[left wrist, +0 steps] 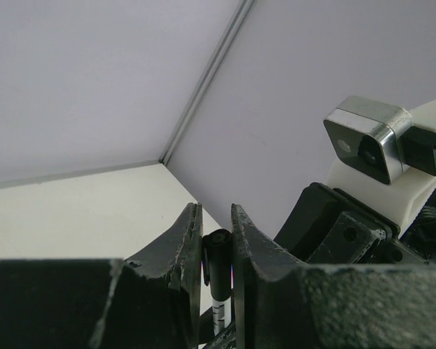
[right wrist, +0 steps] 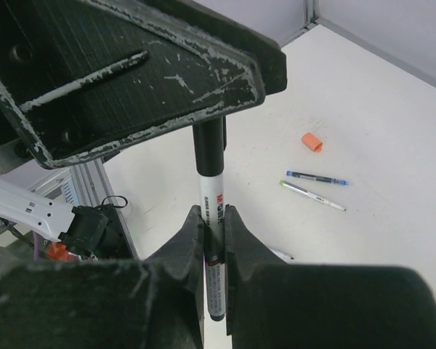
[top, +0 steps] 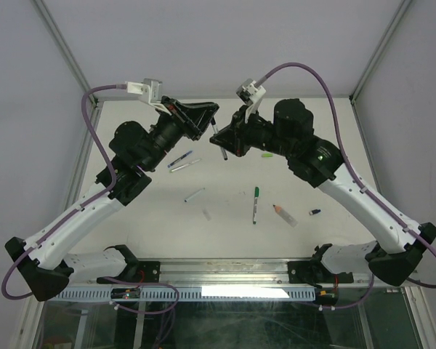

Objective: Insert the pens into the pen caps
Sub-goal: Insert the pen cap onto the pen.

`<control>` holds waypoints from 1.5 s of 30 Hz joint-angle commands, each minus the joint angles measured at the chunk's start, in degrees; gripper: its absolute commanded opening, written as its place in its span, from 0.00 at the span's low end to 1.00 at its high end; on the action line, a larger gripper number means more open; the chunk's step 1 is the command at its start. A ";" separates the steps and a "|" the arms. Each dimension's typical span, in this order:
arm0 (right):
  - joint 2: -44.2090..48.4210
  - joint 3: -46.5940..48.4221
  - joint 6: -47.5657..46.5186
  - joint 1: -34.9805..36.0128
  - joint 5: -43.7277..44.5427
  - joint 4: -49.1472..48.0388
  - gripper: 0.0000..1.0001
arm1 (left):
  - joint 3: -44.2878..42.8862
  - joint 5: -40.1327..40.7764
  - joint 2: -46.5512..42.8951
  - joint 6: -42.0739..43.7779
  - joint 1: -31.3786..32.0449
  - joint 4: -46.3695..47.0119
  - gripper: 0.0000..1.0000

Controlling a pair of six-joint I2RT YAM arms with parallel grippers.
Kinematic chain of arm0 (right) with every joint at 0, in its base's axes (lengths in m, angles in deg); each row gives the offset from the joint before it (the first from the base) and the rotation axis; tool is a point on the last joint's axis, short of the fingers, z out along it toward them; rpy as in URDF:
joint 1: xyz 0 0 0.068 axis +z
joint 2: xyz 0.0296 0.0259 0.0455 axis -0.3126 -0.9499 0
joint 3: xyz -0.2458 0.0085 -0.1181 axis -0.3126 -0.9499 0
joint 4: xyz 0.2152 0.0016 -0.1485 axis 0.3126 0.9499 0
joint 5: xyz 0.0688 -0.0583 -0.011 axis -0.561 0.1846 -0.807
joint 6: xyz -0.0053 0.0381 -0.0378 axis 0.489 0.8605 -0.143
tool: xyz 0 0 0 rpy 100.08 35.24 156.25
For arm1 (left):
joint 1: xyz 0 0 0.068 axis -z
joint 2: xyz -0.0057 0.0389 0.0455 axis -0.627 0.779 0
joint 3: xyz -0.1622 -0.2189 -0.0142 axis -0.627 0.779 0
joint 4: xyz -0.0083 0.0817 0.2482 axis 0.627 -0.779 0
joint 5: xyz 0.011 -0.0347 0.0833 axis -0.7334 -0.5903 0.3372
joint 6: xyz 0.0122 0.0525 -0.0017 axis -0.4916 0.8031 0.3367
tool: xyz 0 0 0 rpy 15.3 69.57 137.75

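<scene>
A white-barrelled pen (right wrist: 211, 195) stands upright in my right gripper (right wrist: 212, 213), which is shut on its lower barrel. Its top end sits inside a black pen cap (right wrist: 209, 149). My left gripper (left wrist: 216, 212) is shut on that black cap (left wrist: 219, 262), with the white barrel (left wrist: 219, 311) showing below it. In the top view the two grippers meet over the far middle of the table, left gripper (top: 214, 118) above right gripper (top: 224, 143). Other pens lie loose: a blue one (top: 180, 158), a white one (top: 185, 166) and a green-capped one (top: 256, 203).
An orange cap (right wrist: 312, 141) lies beyond the blue pen (right wrist: 316, 177). A thick clear pen with an orange tip (top: 284, 214), a small dark blue cap (top: 315, 211), a light green cap (top: 266, 155) and a short white pen (top: 195, 194) rest on the white table (top: 334, 145). Enclosure walls surround it.
</scene>
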State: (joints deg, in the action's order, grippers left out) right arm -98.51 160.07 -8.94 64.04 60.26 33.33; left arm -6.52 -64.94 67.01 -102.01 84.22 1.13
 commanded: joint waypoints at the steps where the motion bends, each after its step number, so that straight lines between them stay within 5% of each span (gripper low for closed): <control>1: -1.14 13.48 -2.54 -4.42 9.92 -22.34 0.00 | 2.87 -12.73 1.60 -0.04 5.51 -15.90 0.00; 19: -13.54 36.18 -3.43 -7.92 4.06 -19.80 0.00 | 4.90 -12.28 2.04 -1.92 8.42 -14.33 0.00; 30: -0.06 4.35 3.55 -7.64 0.53 -21.10 0.00 | 5.91 -7.20 -2.31 -3.01 8.05 -12.28 0.00; 39: 7.11 -16.35 14.74 -6.85 2.74 -24.11 0.00 | 8.00 -10.34 -0.74 -4.70 8.06 -9.06 0.34; 45: 11.44 -26.48 20.43 -6.76 7.19 -22.82 0.00 | 8.67 -10.05 -0.99 -4.52 7.59 -8.21 0.42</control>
State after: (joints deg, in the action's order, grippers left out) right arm -90.84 137.14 5.74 57.46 60.48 17.85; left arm 1.50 -69.38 66.13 -105.59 91.06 -6.08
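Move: Both hands already share one upright pen, with its black cap on. The left hand grips the cap, and the pen's middle lies about 5 cm below that hand and 1 cm to its right. From the right hand, which pinches the barrel, the cap is some 6 cm above and 1 cm left. On the table, roughly 42 cm below the left hand, a green-capped pen lies 12 cm to its right and 3 cm back, and a small white pen 8 cm left and 1 cm ahead. Upward first: both hands climb together, the right about 6 cm and the left about 4, so the right pushes the pen up into the cap the left keeps gripping. They then sink together; near the bottom of a roughly 13 cm descent the left fingers open and let go of the cap, the left hand drawing back and right while the right keeps its pinch and carries the pen forward and right. ##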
